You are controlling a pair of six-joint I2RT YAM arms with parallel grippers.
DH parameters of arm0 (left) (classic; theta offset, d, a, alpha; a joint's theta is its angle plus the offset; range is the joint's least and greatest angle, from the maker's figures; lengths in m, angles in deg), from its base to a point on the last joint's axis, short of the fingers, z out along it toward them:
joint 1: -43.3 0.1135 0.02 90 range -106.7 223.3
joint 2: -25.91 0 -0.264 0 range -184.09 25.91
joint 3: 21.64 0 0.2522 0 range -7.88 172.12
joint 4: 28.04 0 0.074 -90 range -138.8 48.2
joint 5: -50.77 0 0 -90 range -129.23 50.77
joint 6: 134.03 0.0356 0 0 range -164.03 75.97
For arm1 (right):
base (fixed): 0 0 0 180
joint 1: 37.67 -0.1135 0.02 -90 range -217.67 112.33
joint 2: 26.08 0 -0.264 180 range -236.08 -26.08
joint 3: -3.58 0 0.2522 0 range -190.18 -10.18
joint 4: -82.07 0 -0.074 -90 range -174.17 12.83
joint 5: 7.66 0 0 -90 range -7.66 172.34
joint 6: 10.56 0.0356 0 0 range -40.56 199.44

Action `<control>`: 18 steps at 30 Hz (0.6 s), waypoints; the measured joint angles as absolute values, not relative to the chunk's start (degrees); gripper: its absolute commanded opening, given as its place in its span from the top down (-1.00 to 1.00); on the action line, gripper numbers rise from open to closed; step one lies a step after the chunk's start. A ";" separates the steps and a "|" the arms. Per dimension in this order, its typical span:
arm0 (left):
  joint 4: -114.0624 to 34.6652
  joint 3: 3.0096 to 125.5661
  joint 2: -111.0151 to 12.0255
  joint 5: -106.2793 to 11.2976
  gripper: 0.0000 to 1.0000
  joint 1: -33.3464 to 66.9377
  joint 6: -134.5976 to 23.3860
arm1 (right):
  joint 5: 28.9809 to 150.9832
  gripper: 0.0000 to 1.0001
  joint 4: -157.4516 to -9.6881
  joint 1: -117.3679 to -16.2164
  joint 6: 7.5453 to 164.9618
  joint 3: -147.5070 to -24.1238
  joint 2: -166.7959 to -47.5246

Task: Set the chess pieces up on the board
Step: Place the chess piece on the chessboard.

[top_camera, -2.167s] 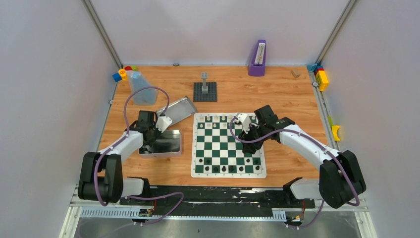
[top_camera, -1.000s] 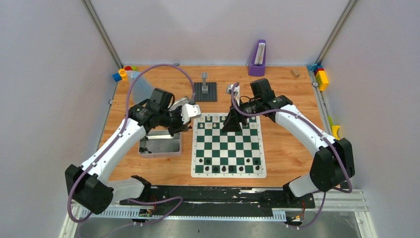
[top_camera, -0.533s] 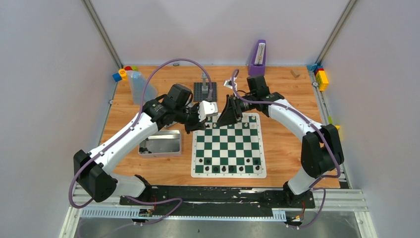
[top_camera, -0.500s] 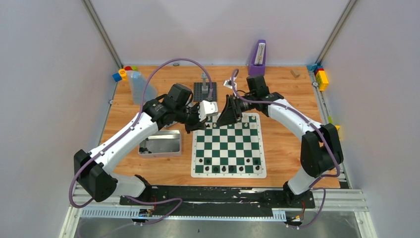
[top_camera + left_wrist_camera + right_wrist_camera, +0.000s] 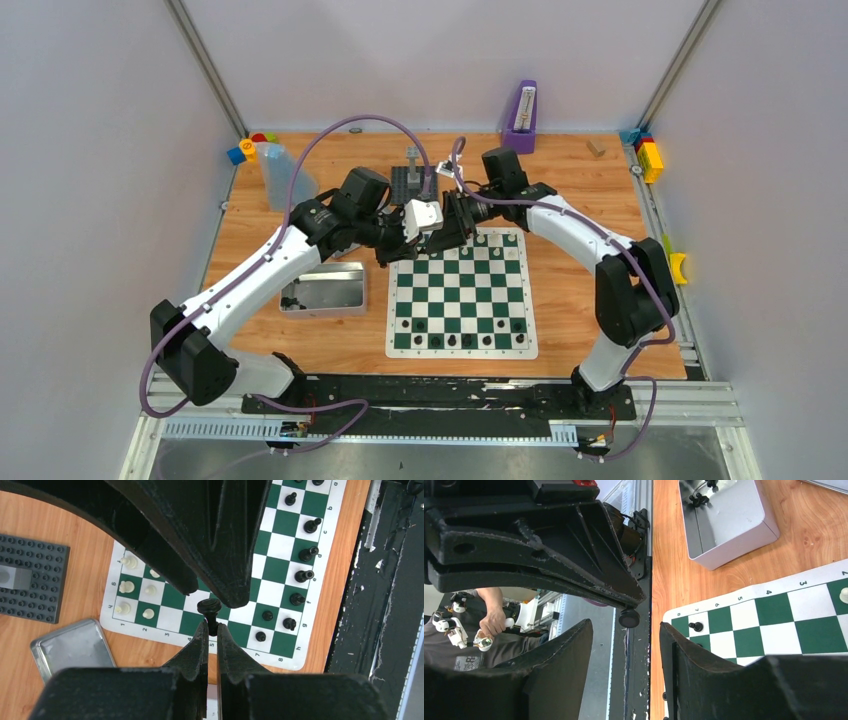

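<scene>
The green-and-white board (image 5: pixel 460 292) lies mid-table, with cream chess pieces (image 5: pixel 490 240) on its far rows and black ones (image 5: pixel 460 340) along its near row. Above its far-left corner my left gripper (image 5: pixel 212 628) is shut on a black chess piece (image 5: pixel 209 606), pinching its stem so the round base sticks out past the tips. My right gripper (image 5: pixel 624 628) faces it, open, jaws wide. In the right wrist view the black chess piece (image 5: pixel 629 617) hangs just beyond the gap, touching neither finger. From above, both grippers meet tip to tip, left gripper (image 5: pixel 425 235) and right gripper (image 5: pixel 452 222).
An open silver tin (image 5: pixel 325 290) left of the board holds more black pieces (image 5: pixel 696 500). A grey brick tower on a dark baseplate (image 5: pixel 414 183) stands behind the grippers. A clear jug (image 5: pixel 285 178), a purple holder (image 5: pixel 519 120) and coloured blocks (image 5: pixel 650 158) line the far edge.
My left arm lifted away from the tin and swung right over the board's far-left corner. My right arm rose off the board and moved left until its open jaws faced the left gripper.
</scene>
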State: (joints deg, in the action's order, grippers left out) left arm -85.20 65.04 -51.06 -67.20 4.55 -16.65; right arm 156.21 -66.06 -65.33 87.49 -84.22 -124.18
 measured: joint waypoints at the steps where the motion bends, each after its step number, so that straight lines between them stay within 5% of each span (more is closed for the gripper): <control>1: -85.20 65.04 -51.06 -67.20 1.00 4.53 -16.69 | 156.10 0.01 -66.10 -65.43 87.58 -84.57 -124.49; 18: -85.18 65.04 -51.06 -67.04 1.00 4.23 -16.76 | 155.70 0.51 -66.30 -67.45 88.91 -86.54 -126.52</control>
State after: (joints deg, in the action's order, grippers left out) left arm -85.18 65.04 -51.06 -67.04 4.23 -16.76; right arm 155.70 -66.30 -67.45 88.91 -86.54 -126.52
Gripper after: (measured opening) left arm 0.098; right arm 0.304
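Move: The black chess piece is still pinched in my left fingertips, its middle about 1 cm to the right of and 1 cm below that hand's point. From my right hand it is about 2 cm left, level and neither ahead nor back. Also from my right hand, the chessboard's middle is some 5 cm right, 2 cm back and 20 cm down; the metal tray is about 21 cm left, 1 cm back and 19 cm down. I bring my right fingers round the free end of the black chess piece, easing that hand about 1.5 cm left towards it; on the way it dips just under 1 cm and comes most of the way back up. Its fingers narrow from about half open to under a third, one tip on each side of the piece. My left hand stays still and keeps its pinch. ##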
